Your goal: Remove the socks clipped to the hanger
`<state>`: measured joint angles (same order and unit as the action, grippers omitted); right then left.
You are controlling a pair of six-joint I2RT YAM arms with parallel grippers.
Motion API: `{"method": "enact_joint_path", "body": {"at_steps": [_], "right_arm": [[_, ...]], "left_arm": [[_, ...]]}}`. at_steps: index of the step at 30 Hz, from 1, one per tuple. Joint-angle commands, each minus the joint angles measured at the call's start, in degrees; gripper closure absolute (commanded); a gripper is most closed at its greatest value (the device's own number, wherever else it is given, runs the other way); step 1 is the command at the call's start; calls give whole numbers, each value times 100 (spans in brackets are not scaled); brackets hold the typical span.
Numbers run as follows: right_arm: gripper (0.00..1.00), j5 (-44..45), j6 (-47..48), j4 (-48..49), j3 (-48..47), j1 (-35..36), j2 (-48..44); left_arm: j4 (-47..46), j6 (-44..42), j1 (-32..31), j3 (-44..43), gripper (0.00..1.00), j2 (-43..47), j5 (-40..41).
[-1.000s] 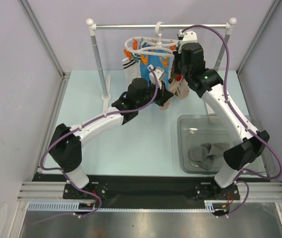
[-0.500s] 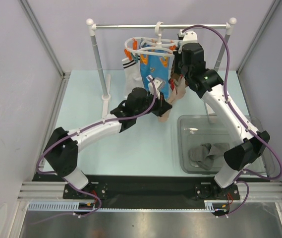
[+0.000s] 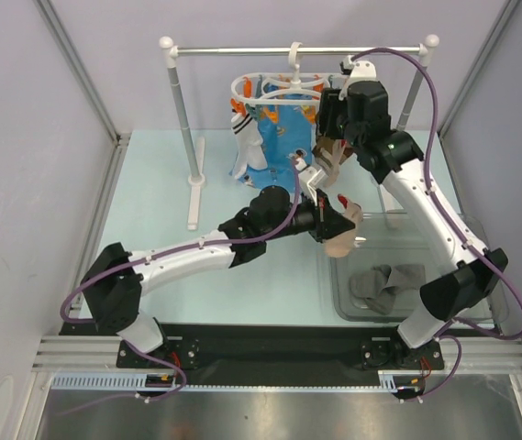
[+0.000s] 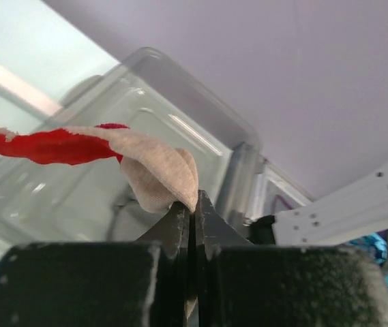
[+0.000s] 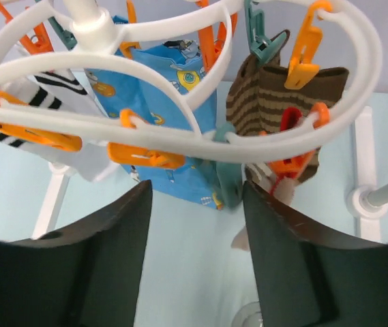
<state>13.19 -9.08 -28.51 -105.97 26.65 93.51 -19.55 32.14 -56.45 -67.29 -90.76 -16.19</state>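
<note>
The white hanger [image 3: 279, 89] hangs by its hook from the rail, with orange clips [image 5: 146, 157] round its ring [image 5: 180, 129]. A white sock with black stripes [image 3: 242, 133] and a brown-and-cream striped sock [image 5: 275, 102] are clipped to it. My left gripper [image 3: 334, 225] is shut on a beige sock with red marks [image 4: 146, 163], holding it free of the hanger at the near left corner of the clear bin [image 3: 348, 302]. My right gripper [image 3: 329, 119] is open and empty beside the hanger's right side. A grey sock [image 3: 384, 284] lies in the bin.
A blue cartoon-print cloth [image 3: 274, 142] hangs from the hanger. The silver rail [image 3: 297, 49] stands on white-capped posts [image 3: 180, 110] at the back. Walls close in on both sides.
My left gripper pulled the beige sock off the hanger and carried it right and toward the bin. The hanger swung and the right gripper shifted slightly right.
</note>
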Motion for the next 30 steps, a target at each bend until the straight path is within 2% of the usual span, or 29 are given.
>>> {"method": "enact_joint_path", "body": {"at_steps": [1,6,8,11,14,17,18,20,21,23,24,27,30], "right_arm": [[38,-220,-243,22,173,-90,-570],[11,-414,-585,-128,883,-301,-1299],[4,-396,-638,-190,1157,-345,-1755],[1,-361,-709,-216,1649,-520,-2301],[0,-457,-797,-234,1957,-854,-2679],[0,-624,-832,-269,2045,-1153,-2830],[0,-642,-823,-260,2063,-1189,-2874],[0,-660,-806,-251,2107,-1242,-2874],[0,-669,-823,-260,2116,-1242,-2848],[0,-712,-849,-234,2194,-1259,-2813],[0,-739,-893,-190,2221,-1259,-2804],[0,-818,-981,-32,2318,-1268,-2742],[0,-818,-1086,73,2336,-1277,-2620]], "left_arm": [[-506,372,-287,-118,100,103,168],[-488,495,-648,-285,100,-196,291],[-515,495,-762,-320,100,-363,432],[-471,451,-833,-460,100,-722,520],[-409,477,-903,-636,95,-1161,546],[-514,382,-947,-759,74,-1609,398],[-314,285,-982,-934,61,-1733,414],[47,108,-1009,-1163,53,-1936,441],[117,108,-1009,-1216,45,-1919,441],[215,56,-1009,-1164,38,-1814,563],[250,-14,-1009,-1112,30,-1657,712],[644,-312,-991,-1129,20,-1384,1081],[1093,-471,-947,-1129,17,-962,1372]]}}
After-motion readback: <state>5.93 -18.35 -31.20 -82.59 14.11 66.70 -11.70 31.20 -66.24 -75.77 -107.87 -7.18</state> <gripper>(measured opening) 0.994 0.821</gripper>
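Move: The reindeer sock already pinched in the left fingers is bound for the grey socks in the tray, which lie about 16 cm to that hand's right, roughly level fore and aft, some 26 cm below; the tray's middle is about 22 cm right and 5 cm ahead. The half-open right hand has a teal clip 3 cm ahead and 1 cm right; the hanging reindeer sock is about 7 cm ahead, 3 cm right and 10 cm lower, the striped sock 5 cm beyond it. The held reindeer sock is carried back and to the right, then lowered about 12 cm over the tray beside the grey socks while the left fingers tip down some 15 degrees and open wide to release it; that hand then starts up again. The right hand opens fully and backs off from the teal clip, about 10 cm back and 11 cm right, then sinks 3 cm. ##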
